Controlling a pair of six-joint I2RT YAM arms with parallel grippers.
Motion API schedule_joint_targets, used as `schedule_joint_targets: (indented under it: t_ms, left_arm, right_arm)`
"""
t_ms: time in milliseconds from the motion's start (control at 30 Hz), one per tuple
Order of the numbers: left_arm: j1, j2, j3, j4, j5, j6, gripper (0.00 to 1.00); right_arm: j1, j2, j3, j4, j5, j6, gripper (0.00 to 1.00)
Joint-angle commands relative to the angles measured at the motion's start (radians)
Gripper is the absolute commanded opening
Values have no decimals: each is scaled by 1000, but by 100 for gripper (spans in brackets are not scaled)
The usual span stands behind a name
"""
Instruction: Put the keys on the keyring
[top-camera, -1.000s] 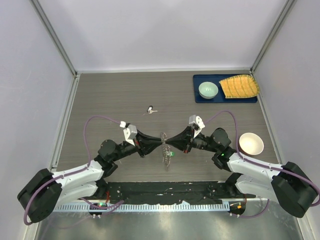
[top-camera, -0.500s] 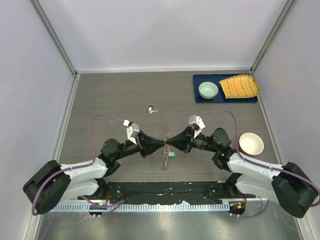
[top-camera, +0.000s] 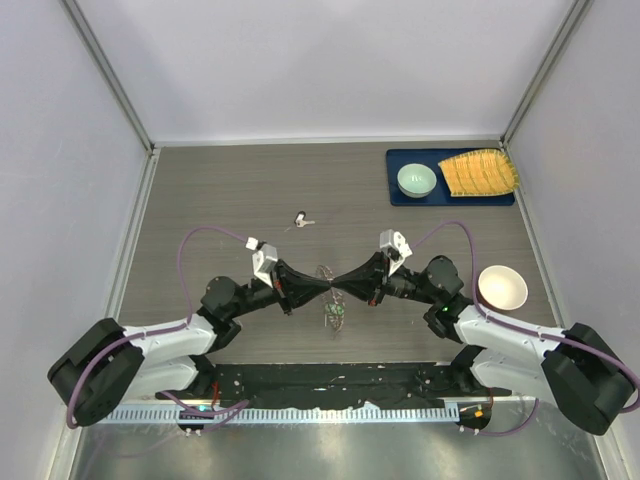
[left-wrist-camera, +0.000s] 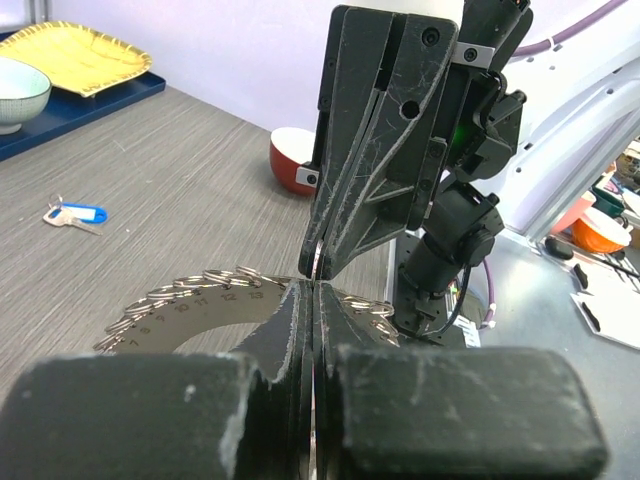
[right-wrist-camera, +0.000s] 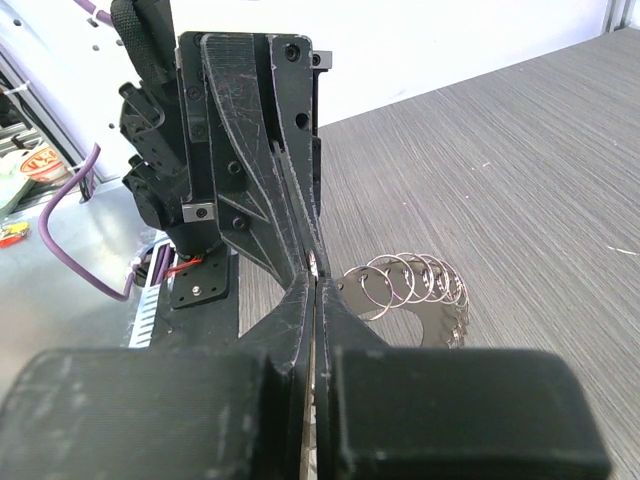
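The keyring (top-camera: 327, 272) is held up above the table between my two grippers, tilted. In the left wrist view it is a flat numbered grey ring plate (left-wrist-camera: 190, 305) strung with small wire rings. In the right wrist view the ring (right-wrist-camera: 425, 290) sticks out to the right. My left gripper (top-camera: 326, 287) and my right gripper (top-camera: 341, 285) meet tip to tip, both shut on the ring's rim. The green key (top-camera: 338, 312) hangs just below them. The blue key (top-camera: 301, 220) lies loose on the table farther back, also in the left wrist view (left-wrist-camera: 77, 214).
A blue tray (top-camera: 400, 196) at the back right holds a pale green bowl (top-camera: 416, 180) and a yellow ridged dish (top-camera: 479, 172). A white bowl (top-camera: 502, 287) with a red outside stands beside the right arm. Grey walls close in both sides.
The keyring has turned from hanging edge-on to a flatter tilt between the grippers. The green key has shifted slightly left under them. The left arm has edged right.
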Motion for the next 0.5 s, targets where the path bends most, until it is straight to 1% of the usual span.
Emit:
schedule_joint_targets:
  t_ms: [0, 67, 100, 133, 167, 200, 233, 267, 300, 333, 367, 400, 433, 467]
  left_arm:
    - [-4, -10, 60, 60, 24, 2, 0]
    - [-1, -39, 77, -29, 7, 41, 0]
    - [0, -83, 113, -192, -7, 67, 0]
    - [0, -115, 136, -300, -25, 132, 0]
    - [2, -143, 168, -418, -47, 177, 0]
    - [2, -192, 220, -626, -89, 217, 0]
    - [2, -210, 242, -707, -116, 273, 0]
    - [2, -227, 258, -823, -134, 297, 0]
    - [0, -256, 285, -873, -168, 312, 0]
    - [0, -264, 302, -919, -177, 323, 0]
    - [-1, -269, 317, -1009, -185, 341, 0]
    - [0, -270, 340, -1060, -197, 354, 0]
    - [0, -263, 380, -1108, -200, 361, 0]
    - [0, -258, 399, -1175, -208, 372, 0]
  right_arm:
    - [4, 5, 3, 27, 3, -1, 2]
    - [6, -1, 9, -43, 9, -12, 8]
    - [6, -22, 12, -78, 20, -20, 13]
    - [6, -35, 20, -156, 37, -24, 17]
    - [4, -53, 24, -200, 50, -44, 21]
    - [4, -69, 32, -249, 67, -56, 31]
    - [6, -102, 50, -352, 99, -73, 35]
    - [6, -118, 63, -400, 115, -104, 40]
    - [4, -133, 72, -449, 135, -118, 48]
    - [6, -159, 101, -540, 186, -128, 50]
    - [4, -170, 113, -580, 211, -135, 53]
    - [6, -181, 130, -621, 250, -145, 55]
    - [6, -188, 162, -702, 283, -150, 56]
    - [6, -200, 176, -740, 343, -158, 57]
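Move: The keyring hangs by its upper edge right at both grippers' meeting tips, its middle roughly 6 cm below them and 1 cm ahead. On the table, some 17 cm below the tips, the black-fob key lies about 25 cm ahead and 7 cm left of the left hand; the blue-tag key is about 19 cm ahead and 16 cm right of it. Open the right gripper to about half to let go of the keyring, while sinking it about 3 cm and easing it right and forward. Keep the left fingers shut; after a slight dip, lift the left gripper up and forward, ending 3 cm each way, away from the right tips. Tilt both grippers' fingers down, 10 to 15 degrees. ##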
